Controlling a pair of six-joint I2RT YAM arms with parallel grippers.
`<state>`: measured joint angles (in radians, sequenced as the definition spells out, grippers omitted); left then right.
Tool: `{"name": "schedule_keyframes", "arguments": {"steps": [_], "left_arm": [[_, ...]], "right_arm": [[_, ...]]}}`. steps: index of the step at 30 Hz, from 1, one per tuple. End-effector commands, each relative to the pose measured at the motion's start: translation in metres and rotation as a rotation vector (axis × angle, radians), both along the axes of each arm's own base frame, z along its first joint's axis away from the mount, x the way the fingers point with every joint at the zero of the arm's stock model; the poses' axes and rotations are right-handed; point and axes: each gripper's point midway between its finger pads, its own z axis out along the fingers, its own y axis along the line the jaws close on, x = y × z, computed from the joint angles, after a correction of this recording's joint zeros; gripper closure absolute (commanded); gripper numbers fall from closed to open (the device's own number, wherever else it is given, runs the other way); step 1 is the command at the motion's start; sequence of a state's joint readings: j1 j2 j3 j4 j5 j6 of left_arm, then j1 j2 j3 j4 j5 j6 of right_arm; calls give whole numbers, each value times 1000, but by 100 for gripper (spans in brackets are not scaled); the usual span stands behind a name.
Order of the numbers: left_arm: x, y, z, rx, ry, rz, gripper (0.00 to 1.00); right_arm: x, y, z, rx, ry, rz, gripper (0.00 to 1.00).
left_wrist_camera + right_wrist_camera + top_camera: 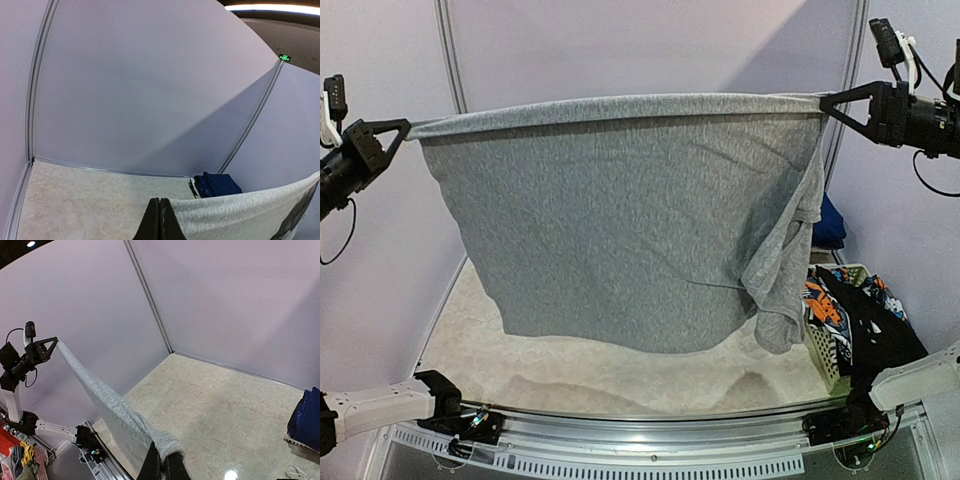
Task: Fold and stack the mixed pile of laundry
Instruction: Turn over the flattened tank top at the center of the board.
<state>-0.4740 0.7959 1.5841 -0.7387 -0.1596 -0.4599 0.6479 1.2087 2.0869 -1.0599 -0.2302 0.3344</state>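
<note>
A grey shirt (620, 220) hangs spread out high above the table, its top edge pulled taut between both grippers. My left gripper (408, 125) is shut on the shirt's left corner, and my right gripper (822, 100) is shut on the right corner, where a sleeve dangles. The left wrist view shows the closed left gripper (160, 201) with the grey shirt (240, 210) running off to the right. In the right wrist view the cloth (110, 400) bunches over the closed right gripper (163, 456). The rest of the mixed laundry pile (865, 325), with orange-printed and black pieces, fills a basket at the right.
The white lattice basket (828, 368) stands at the table's near right. Folded navy blue pieces (830, 222) (217, 184) (307, 420) lie at the far right by the wall. Grey partition walls enclose the beige table (620, 375) on three sides.
</note>
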Motion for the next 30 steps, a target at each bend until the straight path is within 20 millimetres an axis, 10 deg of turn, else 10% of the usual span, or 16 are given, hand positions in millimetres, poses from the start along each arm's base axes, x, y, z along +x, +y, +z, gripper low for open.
{"name": "schedule_keyframes", "arguments": {"steps": [1, 7, 12, 15, 17, 21, 30], "left_arm": [[41, 8, -31, 184, 167, 152, 100], [131, 1, -114, 328, 423, 258, 100], [230, 8, -253, 300, 730, 240, 100], [292, 16, -333, 268, 889, 214, 91], [324, 12, -384, 271, 978, 186, 61], [352, 14, -407, 292, 1016, 205, 29], [319, 7, -394, 361, 951, 258, 20]], "right_arm": [[57, 3, -44, -112, 110, -190, 100], [166, 32, -152, -220, 343, -303, 100], [258, 63, -261, -237, 583, -277, 100], [321, 79, -318, -182, 693, -269, 61], [358, 84, -355, -142, 740, -275, 38], [398, 69, -409, -41, 826, -323, 20], [379, 62, -371, -51, 698, -298, 9]]}}
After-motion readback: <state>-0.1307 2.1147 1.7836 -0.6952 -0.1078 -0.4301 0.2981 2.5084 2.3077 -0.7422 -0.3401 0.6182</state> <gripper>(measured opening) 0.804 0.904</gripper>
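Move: Hanging from both hands by two corners, the tank top has its middle about 15 cm below them, 18 cm to the left hand's right and 18 cm to the right hand's left. The board's center, where it goes, lies some 17 cm ahead and 52 cm below: 22 cm right of the left hand, 14 cm left of the right. From the right hand, the blue stack is about 30 cm ahead, 15 cm right; the laundry basket 12 cm ahead, 23 cm right, both about 46 cm down. Casting the tank top out over the board, both hands first sweep forward, then swoop forward and down together, about 34 cm out for the left and 39 cm for the right, each dropping some 45 cm. The wrists tip downward 50 to 60 degrees; the fingers stay shut for the first half, then open wide late in the descent and let go of the corners just above the board, the left hand lifting slightly at the end. ##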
